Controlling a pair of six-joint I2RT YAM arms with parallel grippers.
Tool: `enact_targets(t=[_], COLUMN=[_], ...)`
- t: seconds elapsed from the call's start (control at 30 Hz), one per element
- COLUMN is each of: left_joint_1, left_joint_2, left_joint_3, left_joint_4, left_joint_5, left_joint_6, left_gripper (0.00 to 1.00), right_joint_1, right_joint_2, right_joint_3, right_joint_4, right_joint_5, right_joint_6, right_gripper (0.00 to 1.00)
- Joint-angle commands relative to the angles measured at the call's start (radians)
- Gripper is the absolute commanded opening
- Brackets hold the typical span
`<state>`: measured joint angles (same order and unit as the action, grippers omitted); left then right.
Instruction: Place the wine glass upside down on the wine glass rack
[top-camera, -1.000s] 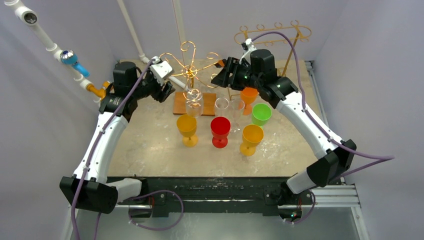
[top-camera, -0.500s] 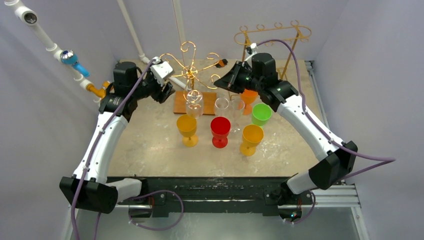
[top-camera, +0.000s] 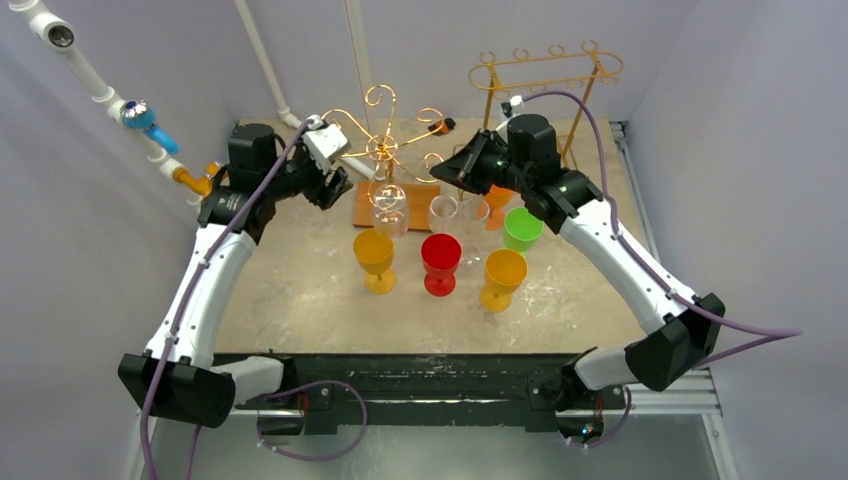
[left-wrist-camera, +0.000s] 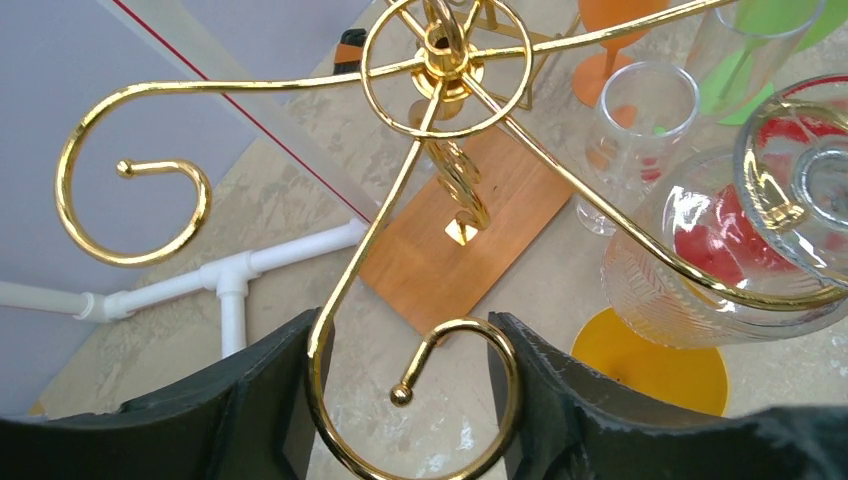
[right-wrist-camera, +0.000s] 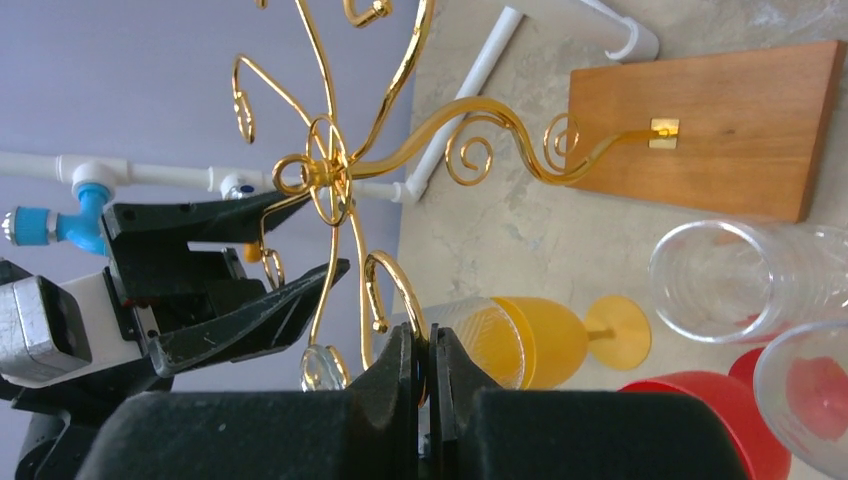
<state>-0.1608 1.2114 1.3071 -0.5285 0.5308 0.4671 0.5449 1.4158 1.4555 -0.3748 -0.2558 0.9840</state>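
The gold wine glass rack (top-camera: 381, 150) stands on a wooden base (top-camera: 412, 206) at the back of the table. A clear wine glass (top-camera: 389, 208) hangs upside down from one curled arm, its ribbed bowl (left-wrist-camera: 715, 270) below the hook and its foot (left-wrist-camera: 815, 185) caught in it. My left gripper (top-camera: 335, 187) is open, with a curled arm end (left-wrist-camera: 460, 335) between its fingers. My right gripper (top-camera: 443, 170) is shut on another gold arm (right-wrist-camera: 400, 285) of the rack, just beside the hanging glass (right-wrist-camera: 478, 338).
In front of the rack stand upright glasses: yellow (top-camera: 374, 255), red (top-camera: 441, 260), amber (top-camera: 503, 275), green (top-camera: 523, 227), orange (top-camera: 497, 194) and two clear ones (top-camera: 444, 212). A second gold rack (top-camera: 545, 65) stands back right. White pipes (top-camera: 100, 90) run along the left wall.
My right gripper has closed on an arm of the rack after turning slightly. The left arm has stayed where it was.
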Motion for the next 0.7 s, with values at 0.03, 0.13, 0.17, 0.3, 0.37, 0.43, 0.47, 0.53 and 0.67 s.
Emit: enact_targets(t=[0.03, 0.13, 0.17, 0.3, 0.37, 0.43, 0.47, 0.53, 0.67], left_joint_1=[-0.005, -0.005, -0.005, -0.005, -0.005, -0.005, -0.005, -0.005, -0.005], left_joint_2=[-0.032, -0.038, -0.039, -0.041, -0.035, -0.034, -0.038, -0.042, -0.003], left_joint_3=[0.069, 0.083, 0.09, 0.12, 0.118, 0.106, 0.101, 0.108, 0.207], left_joint_4=[0.071, 0.069, 0.065, 0.05, 0.045, 0.055, 0.066, 0.083, 0.005], left_joint_5=[-0.03, -0.047, -0.051, -0.053, -0.065, -0.098, -0.118, -0.148, -0.15], left_joint_6=[-0.02, -0.018, -0.017, 0.009, 0.036, 0.064, 0.07, 0.067, 0.05], left_gripper=[0.75, 0.81, 0.82, 0.82, 0.82, 0.82, 0.82, 0.83, 0.87], right_joint_1=[0.024, 0.024, 0.023, 0.024, 0.024, 0.024, 0.024, 0.024, 0.023], right_joint_2=[-0.074, -0.063, -0.062, -0.058, -0.055, -0.053, -0.052, -0.054, -0.062], right_joint_3=[0.016, 0.001, -0.006, -0.005, 0.002, 0.006, 0.006, 0.002, -0.012], right_joint_4=[0.062, 0.072, 0.08, 0.076, 0.072, 0.068, 0.068, 0.067, 0.083], right_joint_5=[-0.005, -0.008, -0.012, -0.005, -0.005, -0.009, -0.011, -0.012, -0.022], right_joint_6=[0.008, 0.023, 0.04, 0.075, 0.084, 0.087, 0.086, 0.087, 0.101], right_gripper=[0.0, 0.0, 0.0, 0.0, 0.0, 0.0, 0.0, 0.0, 0.0])
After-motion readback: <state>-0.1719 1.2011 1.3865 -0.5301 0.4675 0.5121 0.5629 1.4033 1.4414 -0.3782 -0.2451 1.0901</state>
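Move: My left fingers still straddle and grip the curled left hook of the glass rack, right at the hand point. From there the rack's hub is about 6 cm ahead and 8 cm to the right, level with the hand; the hanging wine glass is some 5 cm back, 9 cm right and 7 cm lower. My right fingers are already shut on the right hook, with the hub about 4 cm ahead and 10 cm left of that hand. I open my left fingers wider to let go of the rack's left hook, then lift the hand almost straight up by about 4 cm, drawing clear above the hook as the fingertips tilt up some 5–10 degrees. My right hand keeps its closed pinch on the right hook, nearly in place, with only a slight roll. ##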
